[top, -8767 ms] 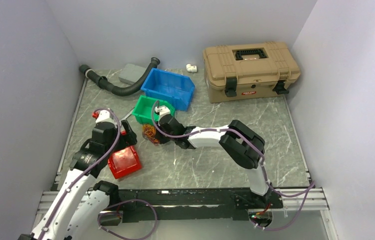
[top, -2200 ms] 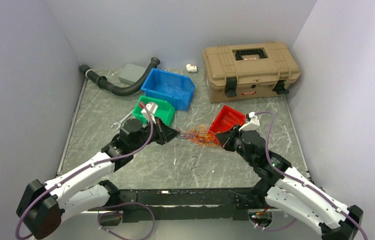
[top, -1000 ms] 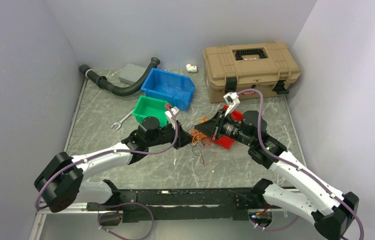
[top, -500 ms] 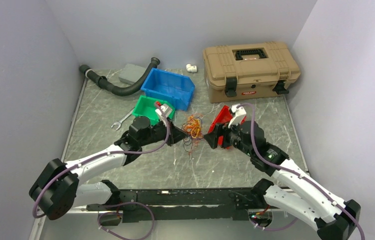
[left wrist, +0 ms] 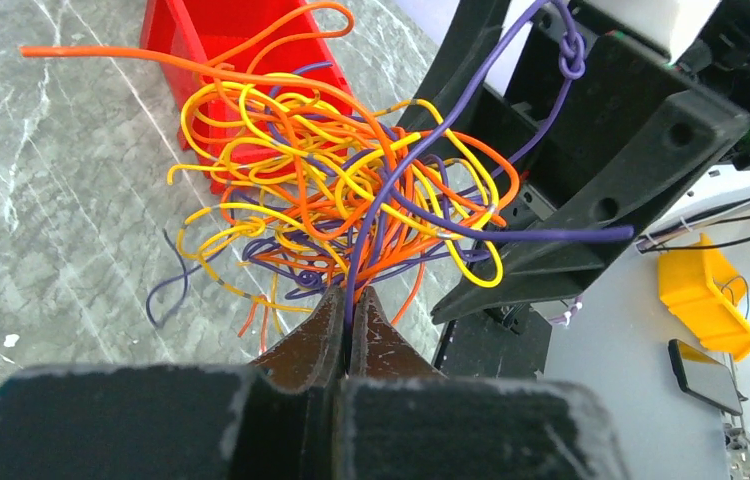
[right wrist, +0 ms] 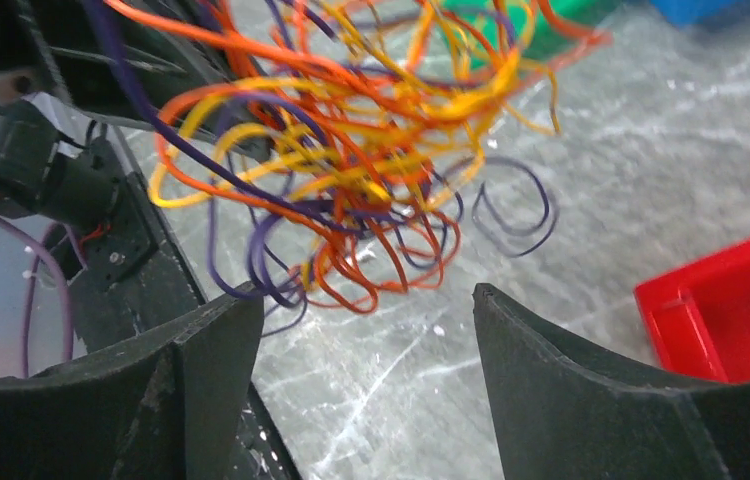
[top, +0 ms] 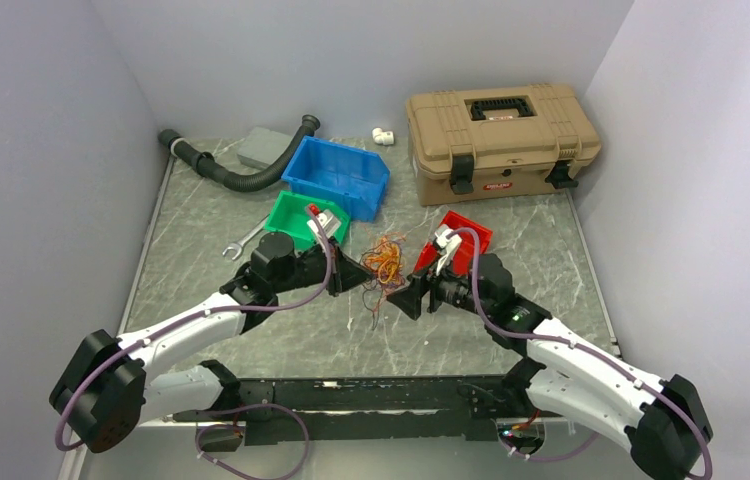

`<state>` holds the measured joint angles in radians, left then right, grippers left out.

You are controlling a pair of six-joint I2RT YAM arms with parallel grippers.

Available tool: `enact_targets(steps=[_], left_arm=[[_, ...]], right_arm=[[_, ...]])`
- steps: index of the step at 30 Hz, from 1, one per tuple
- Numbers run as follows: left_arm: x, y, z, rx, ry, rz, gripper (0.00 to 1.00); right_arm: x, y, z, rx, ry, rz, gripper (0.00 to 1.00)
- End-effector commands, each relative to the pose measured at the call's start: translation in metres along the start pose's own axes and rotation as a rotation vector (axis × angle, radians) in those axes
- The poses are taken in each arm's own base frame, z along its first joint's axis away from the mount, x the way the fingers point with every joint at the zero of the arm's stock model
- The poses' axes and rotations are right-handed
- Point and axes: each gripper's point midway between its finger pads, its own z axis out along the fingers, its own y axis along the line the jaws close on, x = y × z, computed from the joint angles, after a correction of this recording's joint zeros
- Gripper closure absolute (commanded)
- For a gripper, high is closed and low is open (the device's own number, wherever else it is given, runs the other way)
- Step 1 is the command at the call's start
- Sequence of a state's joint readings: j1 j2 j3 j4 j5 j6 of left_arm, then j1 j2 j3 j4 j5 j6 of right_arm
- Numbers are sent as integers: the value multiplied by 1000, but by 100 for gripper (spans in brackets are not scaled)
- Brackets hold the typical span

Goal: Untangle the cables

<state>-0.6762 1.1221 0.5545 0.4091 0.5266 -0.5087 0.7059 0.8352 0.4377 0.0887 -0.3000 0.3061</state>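
Note:
The cables (top: 384, 256) are a tangled bunch of thin orange, yellow and purple wires hanging just above the marble table. My left gripper (top: 367, 273) is shut on strands at the bunch's lower left. In the left wrist view its brown pads (left wrist: 323, 325) pinch a purple and orange strand below the cables (left wrist: 351, 190). My right gripper (top: 403, 298) stands open just right of and below the bunch. In the right wrist view the cables (right wrist: 351, 150) hang in front of the right gripper (right wrist: 366, 295); a few purple loops brush its left finger (right wrist: 213, 340), and nothing lies between the fingers.
A red bin (top: 463, 240) lies behind the right wrist, with the green bin (top: 296, 215) and blue bin (top: 336, 175) behind the left arm. A wrench (top: 241, 240), black hose (top: 231, 170), grey block (top: 263, 147), white fitting (top: 383, 135) and tan case (top: 501, 130) stand farther back.
My right gripper has opened, let go of the cables and risen. My left gripper has shut on the bunch and keeps it lifted.

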Motion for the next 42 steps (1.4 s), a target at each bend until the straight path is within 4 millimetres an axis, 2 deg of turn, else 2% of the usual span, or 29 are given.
enact_targets(steps=[1,2,3,5,6,7,8,11,14,16,17,20,23,25,28,32,34,35,37,39,40,42], left_arm=[[-16,-12,0,49,-28,54,100],[-15,-11,-1,45,-25,55,100],[-16,-11,-1,41,-24,58,100],[-17,-9,-2,25,-28,62,100],[-17,-7,-3,11,-30,61,100],[-18,-3,-4,-18,-36,56,100],[-19,4,-6,-62,-43,46,100],[-20,39,-21,-267,-60,-15,100],[-20,76,-50,-485,-105,-64,100],[-22,95,-73,-635,-154,-92,100],[-22,108,-92,-754,-188,-115,100],[-25,122,-133,-956,-267,-155,100],[-23,128,-161,-1068,-321,-179,100],[-20,128,-167,-1084,-331,-179,100],[-19,125,-162,-1047,-316,-163,100],[-22,108,-134,-869,-253,-90,100],[-26,94,-116,-741,-225,-36,100],[-28,85,-107,-670,-212,-8,97],[-31,70,-94,-560,-193,40,70],[-32,60,-84,-495,-180,76,43],[-34,55,-80,-468,-178,100,36],[-37,48,-74,-426,-172,138,29]], right_arm=[[-56,27,-1,-112,-174,-144,26],[-58,23,-1,-90,-182,-142,36],[-61,20,0,-69,-187,-140,54],[-65,11,0,-13,-191,-126,82],[-66,5,-1,27,-195,-112,93],[-67,-5,-3,86,-210,-94,99],[-66,-10,-5,117,-216,-78,100],[-66,-49,-20,345,-258,3,100],[-58,-89,-46,608,-281,90,100],[-52,-112,-67,779,-293,142,100],[-50,-120,-77,852,-299,161,100],[-51,-136,-102,1021,-324,200,100],[-49,-143,-116,1108,-342,231,100],[-51,-141,-112,1085,-344,230,100],[-58,-123,-88,902,-312,169,100],[-70,-86,-59,621,-320,108,100],[-80,-57,-45,439,-321,36,100],[-83,-40,-38,339,-313,1,100],[-88,-11,-29,183,-288,-36,100],[-93,3,-22,108,-255,-46,100],[-93,9,-20,82,-238,-52,100],[-96,15,-14,51,-200,-59,100]])
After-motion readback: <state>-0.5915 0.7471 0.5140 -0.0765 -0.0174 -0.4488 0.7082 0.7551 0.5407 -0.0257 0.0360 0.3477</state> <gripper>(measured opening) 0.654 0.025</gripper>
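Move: The cable tangle, still gripped by the left fingers, has its middle about 3 cm ahead, 4 cm right and 3 cm below the left hand. From the open right hand, it lies about 5 cm ahead, 4 cm left and 1 cm higher. The red bin is roughly 16 cm ahead of the right hand, 12 cm right and 13 cm down; the green bin is about 17 cm ahead of the left hand, 17 cm left and 15 cm down. Raise the right gripper slightly and shut it on the near side of the tangle, then pull the hands apart: swing the right one about 14 cm right and some forward, turning clockwise, and the left one about 17 cm left and some forward, turning counter-clockwise some 55 degrees. Swing both partway back inward, keep the right grip, and open the left fingers to let go. ##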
